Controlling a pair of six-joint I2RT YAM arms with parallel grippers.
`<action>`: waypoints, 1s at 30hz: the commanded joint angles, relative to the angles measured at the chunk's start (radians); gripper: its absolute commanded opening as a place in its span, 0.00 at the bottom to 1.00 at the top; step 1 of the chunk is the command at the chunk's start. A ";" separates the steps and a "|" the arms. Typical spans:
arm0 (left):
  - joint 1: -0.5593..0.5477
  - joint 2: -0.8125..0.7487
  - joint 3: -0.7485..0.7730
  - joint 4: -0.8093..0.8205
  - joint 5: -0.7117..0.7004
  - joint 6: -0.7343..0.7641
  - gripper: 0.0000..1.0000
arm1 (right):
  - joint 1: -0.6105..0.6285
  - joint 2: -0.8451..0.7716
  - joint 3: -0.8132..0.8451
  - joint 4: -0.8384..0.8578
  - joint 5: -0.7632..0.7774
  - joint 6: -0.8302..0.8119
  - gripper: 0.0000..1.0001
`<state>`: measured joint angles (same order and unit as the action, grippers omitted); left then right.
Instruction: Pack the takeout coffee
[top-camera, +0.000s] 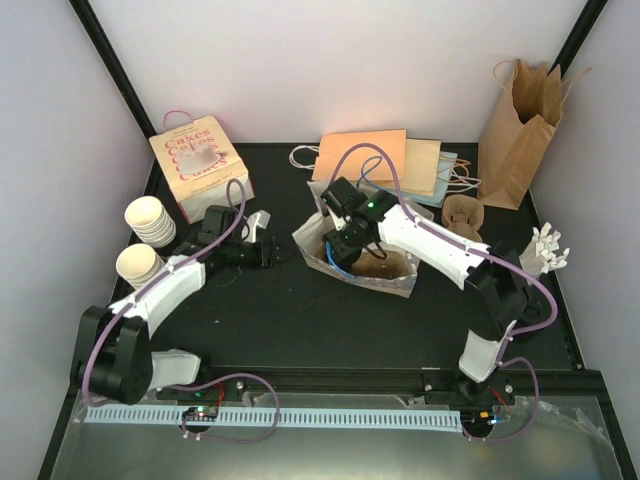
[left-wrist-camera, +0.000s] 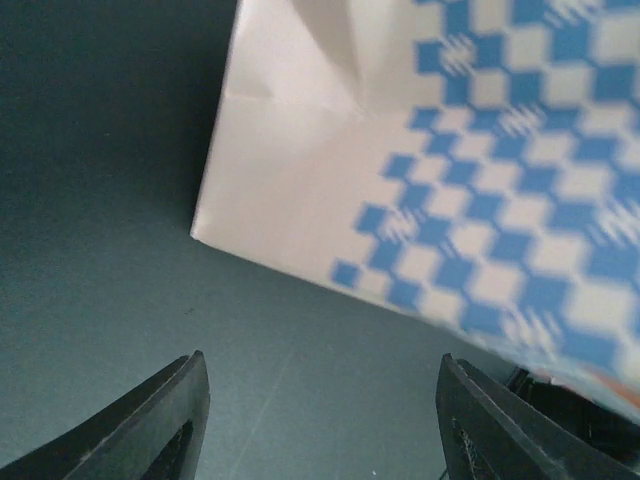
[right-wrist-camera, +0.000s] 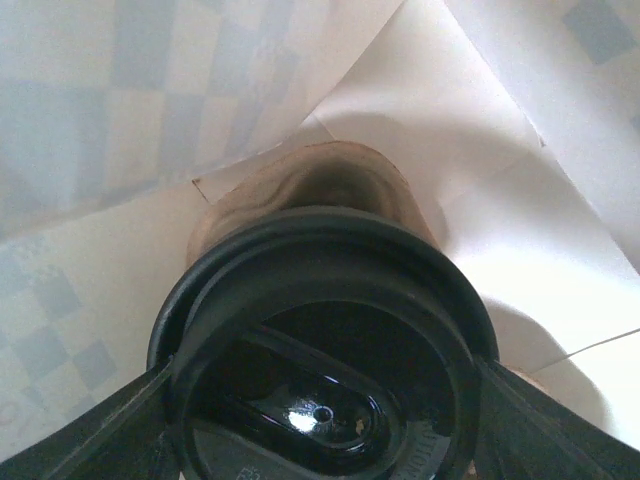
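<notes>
A white paper bag (top-camera: 400, 282) with blue checks stands open at mid table. My right gripper (top-camera: 345, 238) reaches down into it. In the right wrist view this gripper (right-wrist-camera: 325, 372) is shut on a round black lid (right-wrist-camera: 325, 300), one finger against each side of the rim. Any cup under the lid is hidden. Below it lies a brown pulp carrier (right-wrist-camera: 300, 180) on the bag's floor. My left gripper (top-camera: 272, 252) hovers open and empty over the black table, just left of the bag (left-wrist-camera: 330, 150). Cream ribbed cups sit at far left, a stack (top-camera: 150, 220) and another (top-camera: 138, 265).
A pink "Cakes" box (top-camera: 200, 165) stands at the back left. Flat orange and tan bags (top-camera: 365, 160) lie behind the white bag. A tall brown paper bag (top-camera: 515, 130) stands at the back right, with a brown carrier (top-camera: 463, 215) and white plastic pieces (top-camera: 545, 250) nearby.
</notes>
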<state>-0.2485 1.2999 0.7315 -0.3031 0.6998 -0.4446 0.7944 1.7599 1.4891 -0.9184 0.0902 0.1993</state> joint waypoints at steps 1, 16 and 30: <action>-0.029 -0.096 -0.039 0.025 0.001 0.044 0.66 | -0.054 0.046 0.084 -0.079 -0.087 -0.020 0.64; -0.172 -0.402 0.096 0.008 -0.191 0.164 0.83 | -0.103 0.105 0.158 -0.111 -0.155 -0.055 0.64; -0.219 -0.502 0.021 0.172 -0.234 0.571 0.84 | -0.103 0.098 0.127 -0.105 -0.159 -0.069 0.64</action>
<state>-0.4618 0.8177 0.7918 -0.2123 0.4564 -0.0551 0.6949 1.8526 1.6241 -1.0180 -0.0563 0.1471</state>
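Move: Right of the left hand by about 20 cm and roughly 1 cm farther out is the middle of the checkered takeout bag, at about hand height; the Cakes box stands some 17 cm ahead and 15 cm left of that hand, 6 cm lower. The right hand already grips the lidded cup inside the bag; the cup carrier's middle lies about 5 cm to its right, 3 cm back and 10 cm below. Rising about 18 cm beside the bag's left end, the empty left hand first draws back some 4 cm, while its wrist swings up by roughly 50 degrees so the fingers end nearly level, facing the bag and opened wider. The right hand keeps its grip on the lidded cup, eases 2 cm farther forward, then holds there inside the bag. ##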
